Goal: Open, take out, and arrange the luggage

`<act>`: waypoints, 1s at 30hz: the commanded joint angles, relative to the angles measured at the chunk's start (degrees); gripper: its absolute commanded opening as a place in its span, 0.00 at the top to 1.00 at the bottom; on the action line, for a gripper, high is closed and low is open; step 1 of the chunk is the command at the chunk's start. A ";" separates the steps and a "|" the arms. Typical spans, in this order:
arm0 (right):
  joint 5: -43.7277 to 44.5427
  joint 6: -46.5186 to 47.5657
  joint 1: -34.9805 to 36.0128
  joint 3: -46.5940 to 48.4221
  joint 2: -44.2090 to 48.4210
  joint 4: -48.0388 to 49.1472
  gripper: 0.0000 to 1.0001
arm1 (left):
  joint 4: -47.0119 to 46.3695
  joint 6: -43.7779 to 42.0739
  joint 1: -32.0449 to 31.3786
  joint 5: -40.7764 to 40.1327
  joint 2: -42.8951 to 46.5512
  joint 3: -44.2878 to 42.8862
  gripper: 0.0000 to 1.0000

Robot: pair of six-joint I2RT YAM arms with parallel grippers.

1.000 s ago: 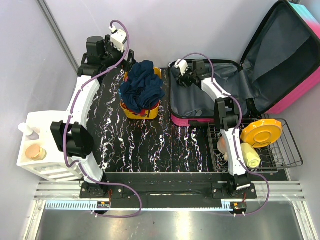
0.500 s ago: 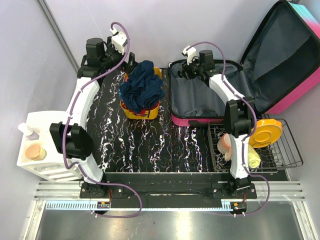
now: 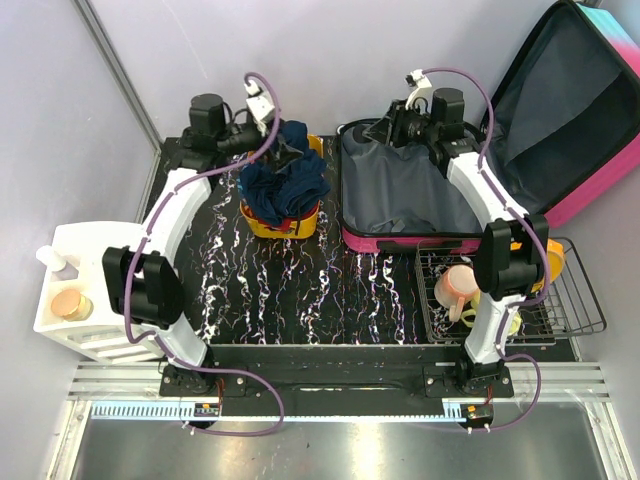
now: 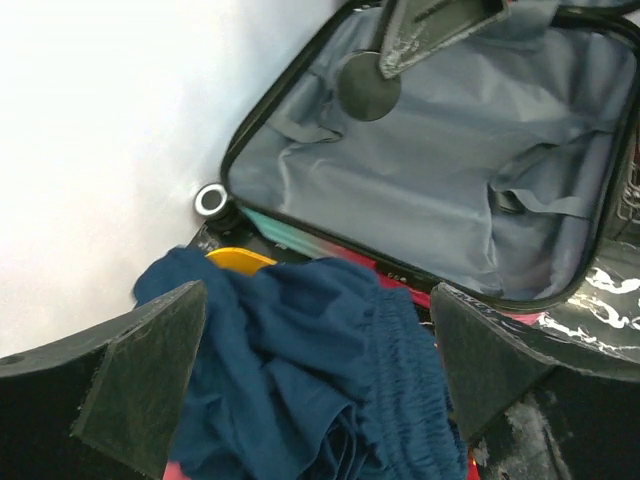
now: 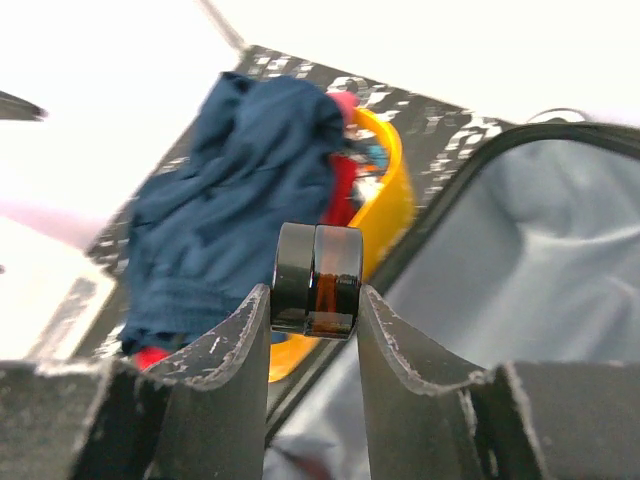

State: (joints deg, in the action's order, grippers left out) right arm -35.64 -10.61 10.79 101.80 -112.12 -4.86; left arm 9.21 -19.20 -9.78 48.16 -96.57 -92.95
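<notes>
The luggage (image 3: 400, 195) lies open at the back right, grey lining up, with its lid (image 3: 575, 110) leaning against the wall. My right gripper (image 3: 397, 124) hovers over the luggage's back rim. In the right wrist view it (image 5: 315, 300) is shut on a small black round jar (image 5: 318, 278), held by its flat sides. My left gripper (image 3: 283, 148) hangs open just above a dark blue cloth (image 3: 283, 180) heaped on a yellow bin (image 3: 283, 222). In the left wrist view its fingers (image 4: 150, 375) straddle the cloth (image 4: 300, 370) without touching, with the luggage lining (image 4: 430, 170) beyond.
A black wire rack (image 3: 575, 310) at the front right holds a pink cup (image 3: 455, 285) and a yellow plate (image 3: 550, 258), partly behind my right arm. A white shelf unit (image 3: 80, 290) with bottles stands at the left. The luggage's black wheel (image 4: 211, 200) sits by the wall.
My right gripper has lifted from the luggage's back left corner with the jar. My left gripper has swung right to over the blue cloth.
</notes>
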 commanded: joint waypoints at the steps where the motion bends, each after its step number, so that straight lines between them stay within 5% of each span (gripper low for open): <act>1: -11.37 -13.36 0.46 -5.71 6.03 11.16 1.00 | -8.75 -9.88 -4.89 3.26 3.14 4.33 0.01; 9: -20.16 -20.06 0.38 -9.51 7.35 17.69 1.00 | -17.90 -21.58 -13.24 -1.49 2.89 11.20 0.01; 18: -24.30 -21.38 0.64 -12.41 8.40 21.12 1.00 | -25.47 -16.66 -14.65 -3.16 0.51 10.95 0.01; 30: -27.02 -24.19 2.13 -12.68 7.70 24.55 1.00 | -20.64 -16.66 -14.74 5.11 -1.68 8.57 0.04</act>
State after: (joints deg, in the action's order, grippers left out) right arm -59.77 -33.15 11.84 88.84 -107.83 15.07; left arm -10.04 -35.53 -24.47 49.41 -97.27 -81.78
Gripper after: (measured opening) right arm 0.399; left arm 0.961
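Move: My right fingers already hold a dark round disc, about 9 cm ahead of my open left hand, 17 cm to its right and 7 cm lower. From my right hand, the left gripper it is going to meet is some 19 cm left, 7 cm back and 6 cm higher. The navy clothing heaped in the basket is about 5 cm ahead of my left hand, 1 cm right and 14 cm below. The empty suitcase's middle lies roughly 9 cm right of my right hand, 6 cm ahead and 20 cm below. I bring my hands together for a handover. My left hand sweeps about 11 cm right and some 4 cm back over the navy clothing, dipping then partly rising, its fingers kept wide open towards the disc and swinging clockwise. My right hand keeps its grip, draws the disc back about 9 cm and left about 5, and turns some 20 degrees counter-clockwise as its fingertips tilt up. ##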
